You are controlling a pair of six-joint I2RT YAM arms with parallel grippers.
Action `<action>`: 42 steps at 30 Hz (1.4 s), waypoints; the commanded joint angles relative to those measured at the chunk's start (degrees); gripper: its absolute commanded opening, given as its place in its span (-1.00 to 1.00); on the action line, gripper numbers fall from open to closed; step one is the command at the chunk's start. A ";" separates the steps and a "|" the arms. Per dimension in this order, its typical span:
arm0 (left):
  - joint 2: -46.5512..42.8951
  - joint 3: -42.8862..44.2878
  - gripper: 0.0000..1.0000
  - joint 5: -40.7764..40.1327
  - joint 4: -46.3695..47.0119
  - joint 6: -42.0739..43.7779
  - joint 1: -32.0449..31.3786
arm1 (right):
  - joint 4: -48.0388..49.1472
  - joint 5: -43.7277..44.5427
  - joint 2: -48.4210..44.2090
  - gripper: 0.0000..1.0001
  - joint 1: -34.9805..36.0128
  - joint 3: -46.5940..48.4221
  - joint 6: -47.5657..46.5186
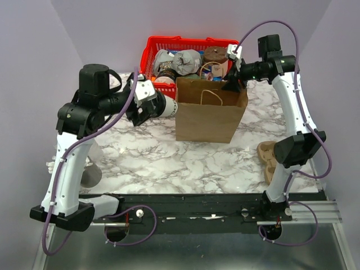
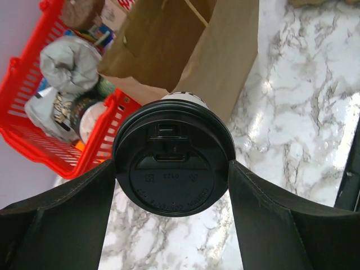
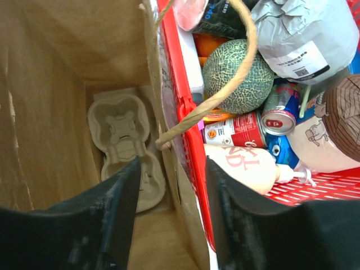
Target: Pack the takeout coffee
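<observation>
The takeout coffee point(image 2: 169, 140), a white paper cup with a black lid, lies sideways in my left gripper point(image 2: 171, 164). The jaws are shut on the lid's rim from both sides. From above, the cup point(image 1: 167, 107) hangs left of the upright brown paper bag point(image 1: 211, 115), close to its side. My right gripper point(image 3: 172, 163) is open at the bag's top back edge point(image 1: 232, 84). One finger is inside the bag. The other is over the red basket point(image 3: 188, 129). The bag's wall point(image 3: 169, 84) runs between them, untouched. A moulded pulp cup carrier point(image 3: 121, 124) lies on the bag's bottom.
The red basket point(image 1: 152, 45) behind the bag holds a melon point(image 3: 236, 73), cans point(image 3: 239, 129), a bottle point(image 3: 247, 166) and wrapped goods. The bag's rope handle point(image 3: 247, 56) arcs over the basket. A brown pulp piece point(image 1: 268, 157) lies at the right table edge, near the right arm.
</observation>
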 commanded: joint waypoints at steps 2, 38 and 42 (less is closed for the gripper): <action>0.75 7.93 -1.00 -1.86 4.73 -3.39 -1.89 | -3.50 -0.37 0.32 -0.03 1.11 -1.58 -3.75; -3.81 -2.95 -1.00 -2.74 17.73 -7.79 -10.68 | 16.72 17.21 -24.63 -0.99 12.80 -26.19 16.10; -3.64 -2.61 -1.00 -3.27 15.29 -3.49 -12.71 | 17.51 18.54 -25.25 -0.99 12.98 -25.49 17.51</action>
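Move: The left hand holds the coffee cup by its black lid; the paper bag's mouth lies some 18 cm to its right, 10 cm ahead and about 8 cm lower, with the bag's near handle in front of it, 6 cm ahead and 18 cm right. The right hand already has its half-open fingers astride the bag's far rim near the right corner, right at its fingertips. From there the mouth's middle is about 7 cm back and 9 cm left, and the red basket some 17 cm ahead and 15 cm left, 18 cm lower. The right fingers shut on the bag's far rim near the right corner, then the hand pulls it back about 11 cm towards the base, drifting some 4 cm left and easing forward a couple of centimetres at the end. Meanwhile the left hand keeps its grip on the cup, lifts it about 6 cm while tipping its base up some 10 degrees, then carries it roughly 5 cm right over the left end of the bag's mouth, sinking a little again. ##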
